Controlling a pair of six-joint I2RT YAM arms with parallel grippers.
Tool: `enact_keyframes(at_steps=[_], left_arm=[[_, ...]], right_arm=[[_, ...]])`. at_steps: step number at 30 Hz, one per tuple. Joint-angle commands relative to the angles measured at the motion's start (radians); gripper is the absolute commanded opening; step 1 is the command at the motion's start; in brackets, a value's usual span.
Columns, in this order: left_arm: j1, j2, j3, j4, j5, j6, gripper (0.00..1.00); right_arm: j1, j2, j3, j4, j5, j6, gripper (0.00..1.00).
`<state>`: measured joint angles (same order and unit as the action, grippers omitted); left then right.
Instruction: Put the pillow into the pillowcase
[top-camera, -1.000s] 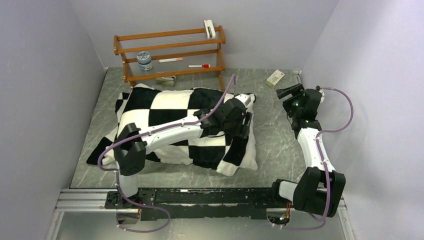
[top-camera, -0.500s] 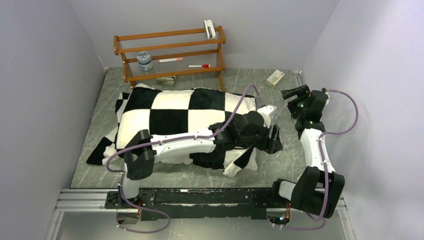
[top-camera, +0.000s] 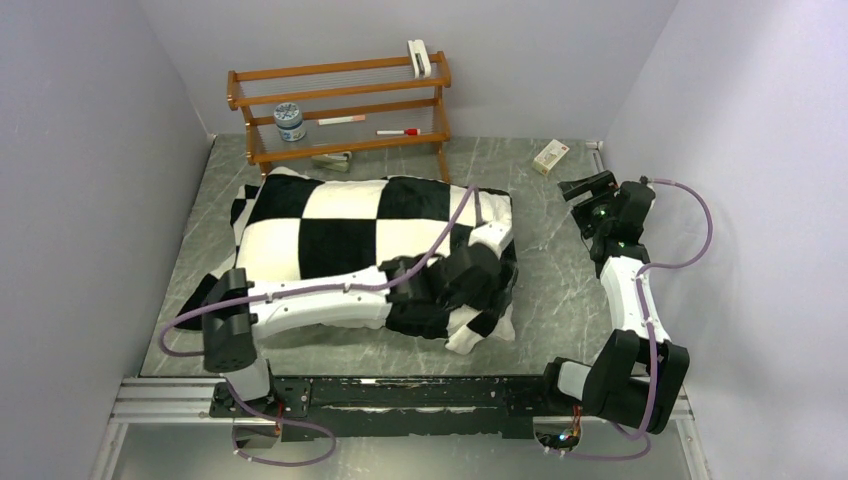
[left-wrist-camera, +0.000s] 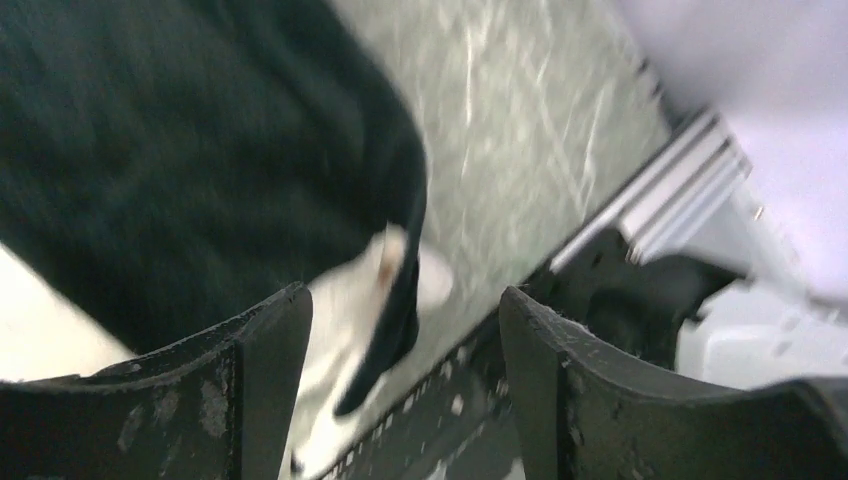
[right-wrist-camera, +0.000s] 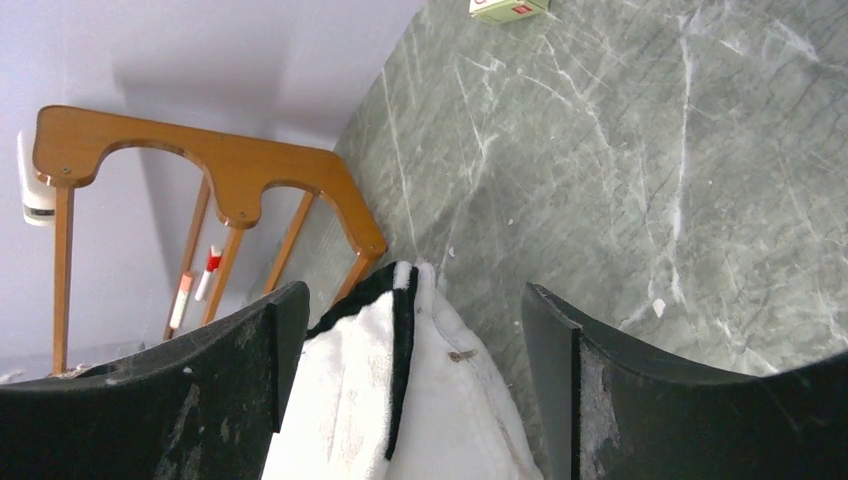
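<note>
The black-and-white checkered pillowcase (top-camera: 350, 225) lies plump across the middle of the table. The white pillow (right-wrist-camera: 470, 400) fills it and pokes out at the right-hand end, beside the case's black hem (right-wrist-camera: 402, 340). My left arm stretches over the case's near side. Its left gripper (top-camera: 478, 285) is open above the near right corner, with a blurred white corner edged in black (left-wrist-camera: 385, 300) showing between the fingers and nothing held. My right gripper (top-camera: 585, 188) hovers open to the right of the case's far right corner, apart from it.
A wooden rack (top-camera: 340, 105) stands at the back with a jar (top-camera: 289, 121), a marker and small items on it. A small box (top-camera: 550, 156) lies at the back right. Walls close in on the left and right. The metal rail (top-camera: 400, 395) runs along the near edge.
My left arm swung right past the pillowcase's end, then drew back over its near right corner, still open. The right gripper shifted slightly.
</note>
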<state>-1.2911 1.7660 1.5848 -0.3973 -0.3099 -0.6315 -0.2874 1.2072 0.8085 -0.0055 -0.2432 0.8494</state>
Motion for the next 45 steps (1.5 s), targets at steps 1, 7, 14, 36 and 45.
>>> enact_keyframes(at_steps=[1,7,14,36,45], left_arm=[[-0.04,-0.071,-0.203,0.127,0.042,-0.073,0.73],[-0.126,0.061,-0.117,0.254,0.158,-0.069,0.72],[-0.15,0.048,-0.067,0.331,0.138,-0.001,0.72],[-0.052,0.563,0.509,-0.322,-0.717,0.224,0.97],[0.003,0.841,0.534,-0.359,-0.787,0.274,0.81]], right_arm=[[-0.012,-0.001,0.022,0.01,-0.018,-0.012,0.81],[-0.015,-0.024,0.015,-0.016,-0.001,-0.016,0.81],[-0.028,-0.023,0.02,-0.027,-0.002,-0.024,0.81],[-0.036,0.032,0.003,-0.008,-0.023,-0.023,0.82],[-0.036,0.031,-0.015,0.002,-0.028,-0.035,0.82]])
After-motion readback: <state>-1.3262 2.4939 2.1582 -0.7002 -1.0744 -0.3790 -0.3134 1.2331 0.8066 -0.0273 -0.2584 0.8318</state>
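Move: The left hand hovers above the right end of the pillowcase. The black hem it goes for lies about 10 cm ahead, level sideways and some 15 cm below. The pillow's bare near corner is roughly 4 cm back and 5 cm right of this hand, 19 cm down; the pillowcase's far corner is about 22 cm ahead and 2 cm right, 16 cm down. From the idle right hand, that hem lies some 12 cm back, 18 cm left and 12 cm below. The left hand's fingers come down open on the black hem beside the bare pillow, one to each side of it, without closing. First the hand swings back about 10 cm, down and right, then rises and sweeps forward some 20 cm, finally sinking about 16 cm towards the hem. On the way the fingers spread wide and the wrist rolls left side up, some 40 degrees, while turning counter-clockwise. ##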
